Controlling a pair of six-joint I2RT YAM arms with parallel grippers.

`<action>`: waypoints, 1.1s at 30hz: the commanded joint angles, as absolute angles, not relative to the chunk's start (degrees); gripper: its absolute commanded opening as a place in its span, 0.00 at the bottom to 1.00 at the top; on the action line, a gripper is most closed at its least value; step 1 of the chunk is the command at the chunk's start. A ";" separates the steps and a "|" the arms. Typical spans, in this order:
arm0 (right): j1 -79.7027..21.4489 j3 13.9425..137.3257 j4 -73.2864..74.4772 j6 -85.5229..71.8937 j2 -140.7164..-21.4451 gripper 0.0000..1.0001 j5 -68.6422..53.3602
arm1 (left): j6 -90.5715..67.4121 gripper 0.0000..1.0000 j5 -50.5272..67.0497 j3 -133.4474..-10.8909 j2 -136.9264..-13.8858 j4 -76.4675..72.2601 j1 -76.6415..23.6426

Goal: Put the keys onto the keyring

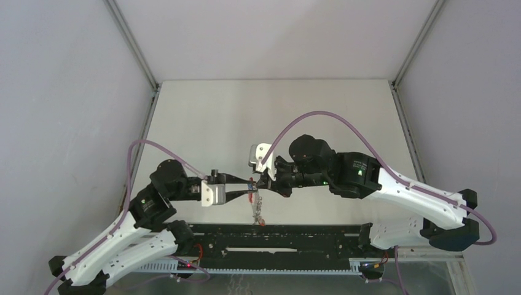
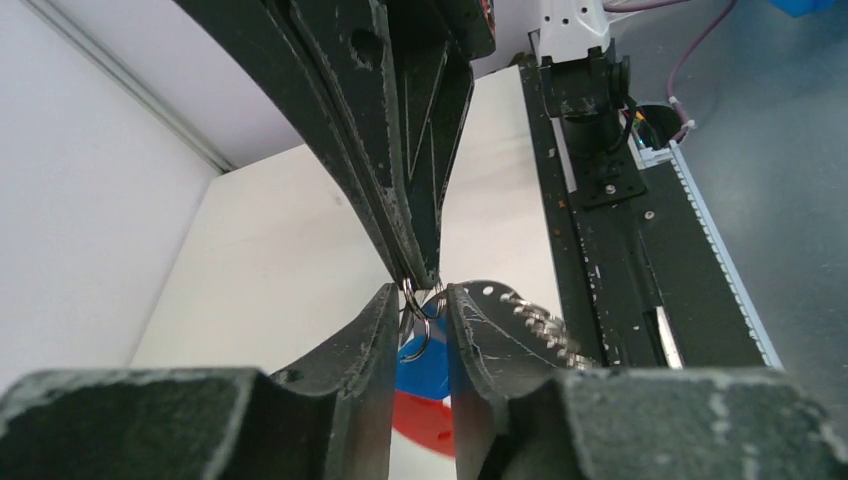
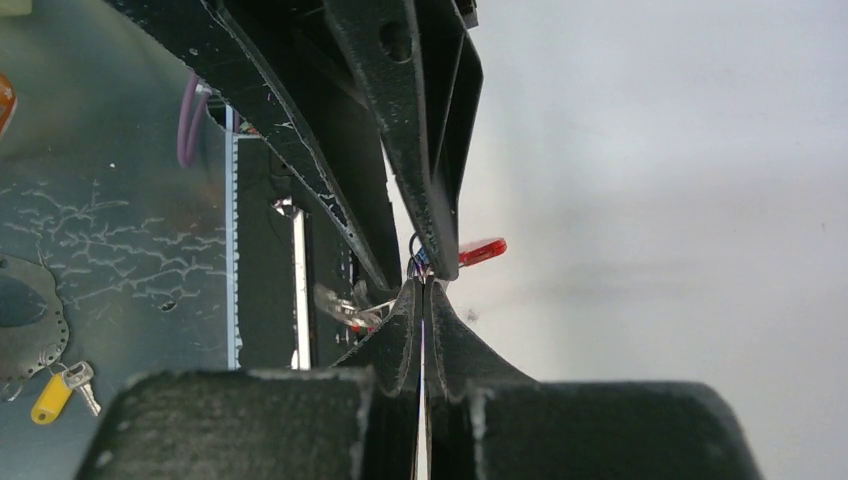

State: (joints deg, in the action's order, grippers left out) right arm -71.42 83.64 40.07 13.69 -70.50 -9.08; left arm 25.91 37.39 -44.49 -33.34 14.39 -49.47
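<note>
Both grippers meet above the table's near middle. My right gripper [image 1: 258, 182] [image 3: 422, 283] is shut on a silver ring of the keyring [image 1: 258, 209], whose chain of rings [image 2: 540, 318] hangs down to a red end [image 1: 262, 223]. My left gripper [image 1: 248, 186] [image 2: 422, 292] faces it, jaws a little apart, with a small silver ring [image 2: 416, 322] spanning the gap at its tips. The keys hang just behind: a blue tag [image 2: 430, 368] and a red tag [image 2: 428, 420] [image 3: 482, 250]. Their metal blades are hidden.
A black rail [image 1: 282, 239] [image 2: 620, 250] runs along the table's near edge, right under the hanging chain. A key with a yellow tag [image 3: 58, 392] lies on the dark floor beyond that edge. Grey walls close the table's sides and back.
</note>
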 commanded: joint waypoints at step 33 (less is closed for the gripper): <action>-70.85 84.96 35.93 12.00 -68.85 0.31 -14.12 | 39.43 0.00 32.63 -45.69 -30.69 20.06 -55.37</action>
State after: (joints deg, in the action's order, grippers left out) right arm -71.72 84.16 41.47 13.52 -72.16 -9.80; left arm 37.12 30.22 -44.49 -31.57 18.81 -55.18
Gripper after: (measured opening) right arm 0.217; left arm 0.014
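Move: The small metal ring of the blue-tagged key, pinched in the right fingertips, sits between the left hand's open fingers about 1 cm to the right of its hand point, level in depth and height. Its blue tag hangs some 3 cm below it. From the left hand, the keyring's middle is about 6 cm back, 2 cm right and 4 cm down; the red-tagged key, 11 cm back, 4 cm right and 6 cm down. For the right hand, the small ring lies 1 cm left, at its depth and height. The small ring is taken over where it hangs: the left fingers close from about a third open to shut, pinching it beside the right fingertips, while that hand dips slightly, eases back nearly 1 cm and returns, rolling about 10 degrees with its forward side rising. The right hand sinks about 1 cm still shut, then holds there and at the very end opens about a fifth around the ring. ##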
